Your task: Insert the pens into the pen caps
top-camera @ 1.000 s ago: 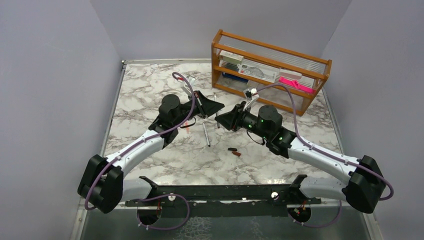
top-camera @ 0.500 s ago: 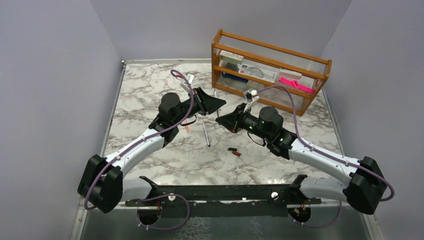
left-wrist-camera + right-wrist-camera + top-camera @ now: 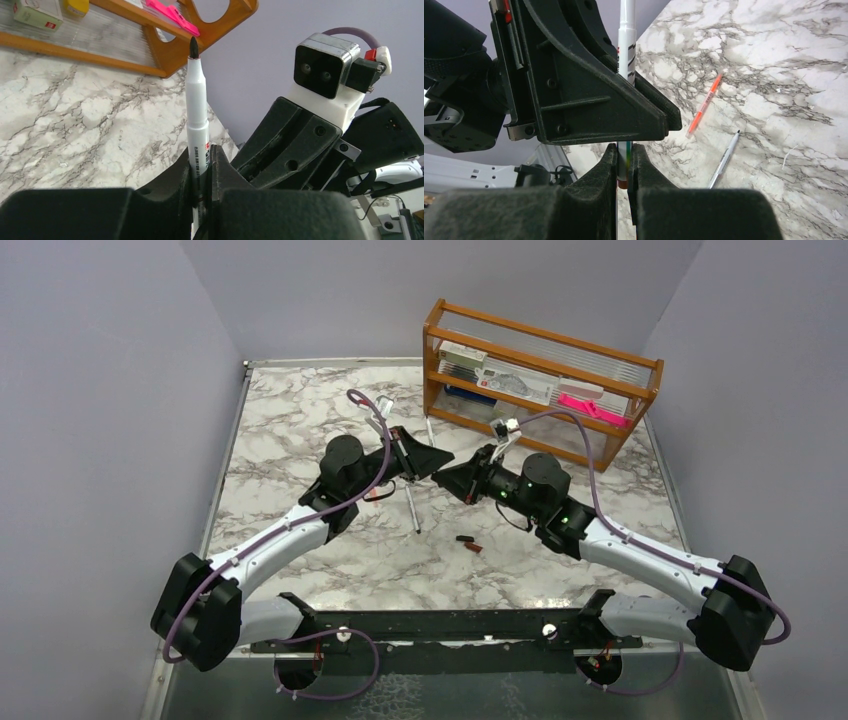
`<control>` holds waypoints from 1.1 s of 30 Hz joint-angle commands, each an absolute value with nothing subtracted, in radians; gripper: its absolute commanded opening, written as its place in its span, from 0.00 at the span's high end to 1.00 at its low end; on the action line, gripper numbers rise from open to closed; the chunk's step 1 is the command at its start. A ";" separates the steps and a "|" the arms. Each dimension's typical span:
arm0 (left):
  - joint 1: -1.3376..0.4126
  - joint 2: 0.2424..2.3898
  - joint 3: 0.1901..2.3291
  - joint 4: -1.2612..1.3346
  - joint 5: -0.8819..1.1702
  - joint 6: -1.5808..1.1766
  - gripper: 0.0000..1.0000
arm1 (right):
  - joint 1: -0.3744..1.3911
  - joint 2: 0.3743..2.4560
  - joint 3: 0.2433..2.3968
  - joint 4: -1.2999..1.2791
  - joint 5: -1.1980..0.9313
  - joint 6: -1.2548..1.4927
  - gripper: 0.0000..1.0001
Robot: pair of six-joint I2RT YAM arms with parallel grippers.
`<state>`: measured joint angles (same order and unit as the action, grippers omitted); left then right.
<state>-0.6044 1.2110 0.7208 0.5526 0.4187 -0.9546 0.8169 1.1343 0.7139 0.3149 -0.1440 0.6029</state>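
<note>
A white pen (image 3: 197, 105) with a dark tip stands upright, my left gripper (image 3: 202, 161) shut on its barrel. The same pen (image 3: 626, 45) runs down behind the left gripper (image 3: 589, 100) into my right gripper (image 3: 623, 161), which is shut on its lower, reddish end. From above, the left gripper (image 3: 425, 458) and the right gripper (image 3: 447, 476) meet mid-table, with the pen (image 3: 430, 427) rising between them. A silvery pen (image 3: 412, 508) and an orange-red pen (image 3: 704, 104) lie on the marble. A black pen cap (image 3: 463, 539) and a dark red pen cap (image 3: 474, 547) lie together nearer the front.
A wooden rack (image 3: 540, 375) stands at the back right, holding small boxes and a bright pink strip (image 3: 592, 407). Purple walls close in the marble table (image 3: 290, 420) on the left, back and right. A black rail (image 3: 440, 625) carries both arm bases.
The two grippers have drawn closer together around the upright pen. The right jaws have closed on its lower end. The left gripper briefly loosened and closed again.
</note>
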 commanded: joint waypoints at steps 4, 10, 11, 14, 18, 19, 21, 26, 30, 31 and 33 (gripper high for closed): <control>-0.607 1.160 0.708 0.583 0.364 -0.910 1.00 | 0.821 1.115 0.710 0.335 -0.152 0.601 0.97; -0.597 1.177 0.766 0.502 0.402 -0.719 1.00 | 0.821 1.043 0.686 0.179 -0.075 0.551 0.68; -0.594 1.184 0.785 0.465 0.420 -0.670 1.00 | 0.821 1.017 0.675 0.129 -0.048 0.533 0.66; -0.591 1.221 0.844 0.353 0.497 -0.524 1.00 | 0.821 0.961 0.639 -0.051 0.070 0.493 0.62; -0.591 1.282 0.915 0.212 0.597 -0.391 1.00 | 0.820 0.912 0.589 -0.282 0.225 0.502 0.61; -0.591 1.293 0.926 0.190 0.620 -0.357 1.00 | 0.821 0.910 0.585 -0.337 0.236 0.514 0.61; -0.590 1.309 0.939 0.171 0.677 -0.322 1.00 | 0.821 0.909 0.570 -0.408 0.221 0.535 0.60; -0.591 1.342 0.962 0.164 0.786 -0.302 1.00 | 0.820 0.905 0.490 -0.370 0.170 0.545 0.60; -0.591 1.341 0.940 0.221 0.811 -0.335 1.00 | 0.821 0.954 0.456 -0.294 0.136 0.556 0.61; -0.591 1.339 0.937 0.220 0.805 -0.335 1.00 | 0.821 0.971 0.453 -0.278 0.126 0.559 0.61; -0.591 1.336 0.936 0.205 0.801 -0.330 1.00 | 0.821 1.008 0.450 -0.245 0.101 0.555 0.61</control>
<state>-0.5911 1.3487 0.9230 0.1875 0.7464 -0.3504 0.8169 0.9592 0.4580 -0.3290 0.1425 0.5446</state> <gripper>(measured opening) 0.137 0.394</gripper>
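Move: The right hand's next thing is the brown pen cap on the table, some 24 cm below it, about 8 cm to its right and 3 cm back. The black cap lies just beyond the brown one, about 2 cm farther out and 1 cm to its left. The grey pen lies about 7 cm ahead and 6 cm left of the hand, also on the table. From the left hand, the brown cap lies some 28 cm below, 6 cm back and 8 cm right. The right fingers open and let go of the white pen's lower part, which the left fingers keep pinched. The right hand then drops about 19 cm while swinging right and somewhat back towards the two caps, tipping to point steeply down with the fingers partly open. The left hand rolls and tilts some 35 degrees, then sinks about 5 cm, easing back. ##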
